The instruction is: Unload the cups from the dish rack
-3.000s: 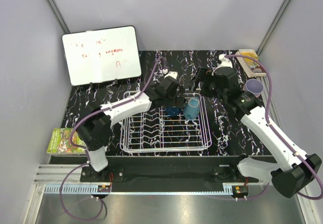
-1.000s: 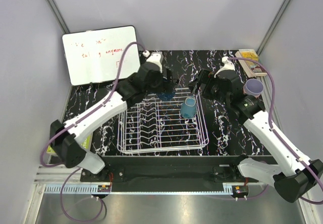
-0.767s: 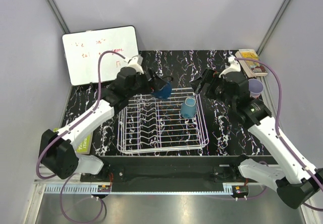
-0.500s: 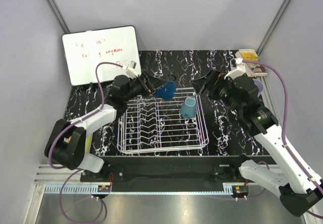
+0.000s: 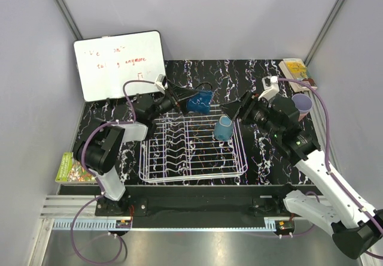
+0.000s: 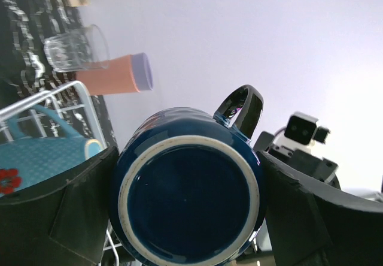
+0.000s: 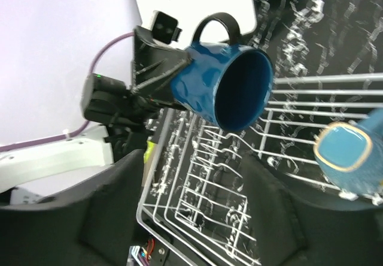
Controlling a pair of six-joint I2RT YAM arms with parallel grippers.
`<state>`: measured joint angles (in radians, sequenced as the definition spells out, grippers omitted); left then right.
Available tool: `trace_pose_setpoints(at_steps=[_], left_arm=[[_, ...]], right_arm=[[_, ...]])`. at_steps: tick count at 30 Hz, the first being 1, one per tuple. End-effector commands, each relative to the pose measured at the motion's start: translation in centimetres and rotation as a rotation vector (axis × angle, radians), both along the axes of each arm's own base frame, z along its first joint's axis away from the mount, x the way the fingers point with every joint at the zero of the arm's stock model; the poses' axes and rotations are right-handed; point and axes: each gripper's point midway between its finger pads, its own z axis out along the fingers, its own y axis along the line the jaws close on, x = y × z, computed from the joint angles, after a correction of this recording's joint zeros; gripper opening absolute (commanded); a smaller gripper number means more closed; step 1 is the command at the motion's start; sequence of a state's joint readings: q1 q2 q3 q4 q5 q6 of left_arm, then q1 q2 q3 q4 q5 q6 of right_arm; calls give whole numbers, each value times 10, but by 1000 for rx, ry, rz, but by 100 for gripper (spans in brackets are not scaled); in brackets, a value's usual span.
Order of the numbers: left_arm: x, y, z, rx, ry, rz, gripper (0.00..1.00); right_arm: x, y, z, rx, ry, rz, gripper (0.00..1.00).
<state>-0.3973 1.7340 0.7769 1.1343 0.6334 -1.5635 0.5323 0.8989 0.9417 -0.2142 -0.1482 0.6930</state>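
My left gripper (image 5: 184, 103) is shut on a dark blue cup (image 5: 198, 103) with a handle, held on its side above the far edge of the white dish rack (image 5: 179, 173). The left wrist view shows the cup's base (image 6: 188, 200) between my fingers. A light teal cup (image 5: 222, 128) stands in the rack's far right part. My right gripper (image 5: 232, 109) is open just above and right of it, pointing at the dark blue cup's mouth (image 7: 239, 89), with only rack wires between its fingers (image 7: 114, 212). A clear glass (image 6: 75, 47) and a salmon pink cup (image 6: 111, 81) with lavender cup (image 5: 301, 104) stand right of the rack.
A whiteboard (image 5: 119, 65) leans at the back left. A green book (image 5: 72, 167) lies at the table's left edge. A yellow and brown item (image 5: 297, 71) lies in the back right corner. The left arm's elbow is folded over the table left of the rack.
The left arm has folded in, turning the dark blue cup onto its side with its mouth to the right. The right gripper has moved left and down toward the rack's far right corner.
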Motion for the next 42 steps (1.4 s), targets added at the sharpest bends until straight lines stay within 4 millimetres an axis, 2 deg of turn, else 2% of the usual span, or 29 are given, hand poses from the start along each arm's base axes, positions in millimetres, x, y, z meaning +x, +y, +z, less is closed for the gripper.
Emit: trace_pose_setpoints(at_steps=[1, 3, 8, 9, 14, 22, 24, 29, 30, 32, 33, 35, 36, 37, 39, 40, 42], left_arm=[[-57, 16, 116, -214, -509, -67, 0], [-57, 16, 114, -203, -503, -70, 0], [-64, 15, 111, -178, -499, -79, 0], [-64, 15, 110, -173, -497, -79, 0], [-73, 12, 110, -165, -496, -98, 0], [-85, -4, 107, -147, -486, -136, 0], [-86, -9, 105, -144, -479, -145, 0], [-93, -22, 107, -135, -489, -170, 0], [-93, -23, 107, -135, -490, -172, 0], [-95, -25, 107, -136, -493, -179, 0], [-95, -26, 107, -135, -493, -180, 0], [-94, -26, 106, -127, -492, -178, 0], [-94, -26, 106, -120, -496, -182, 0], [-93, -26, 105, -109, -503, -179, 12], [-91, -25, 105, -92, -502, -177, 28], [-86, -22, 107, -83, -513, -165, 49], [-83, -20, 105, -46, -506, -165, 66]], right_arm=[[-7, 18, 29, 96, -82, 96, 66], [-5, 22, 28, 105, -75, 109, 59], [3, 33, 17, 115, -40, 136, 60], [4, 35, 23, 132, -58, 141, 60], [12, 44, 16, 135, -41, 158, 61], [15, 61, 18, 188, -29, 230, 60], [15, 65, 15, 194, -16, 242, 57], [12, 77, 0, 204, 31, 278, 34], [12, 77, -1, 207, 34, 278, 25], [11, 77, -4, 206, 36, 270, 12], [10, 75, -4, 206, 33, 263, 0], [10, 71, -6, 193, 34, 240, 0], [9, 68, -2, 193, 19, 234, 0], [9, 65, -3, 183, 22, 214, 0], [6, 59, 3, 171, -3, 197, 0], [5, 55, 3, 161, -2, 182, 0], [0, 47, 11, 149, -26, 170, 0]])
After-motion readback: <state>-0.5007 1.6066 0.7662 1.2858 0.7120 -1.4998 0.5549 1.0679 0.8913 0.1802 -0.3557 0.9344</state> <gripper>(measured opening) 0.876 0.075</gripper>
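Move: The blue mug, still gripped by the left hand with its mouth towards the right hand, lies about 7 cm ahead of the right hand, 10 cm to its left and 6 cm lower. The light blue cup in the rack is some 6 cm ahead, 1 cm left and 18 cm below; the dish rack's middle is 12 cm left, 1 cm ahead and 25 cm below. From the left hand, the right gripper is about 12 cm right, 6 cm back and 6 cm higher. The left hand keeps its grip and brings the blue mug back and up about 7 cm each, and a little right, tilting its forward side up some 20 degrees towards the right gripper. The right hand reaches left about 6 cm to the mouth, going slightly forward, then back and up, rolling its left side up while its half-open fingers shut and pinch the wall at the rim, one inside. ##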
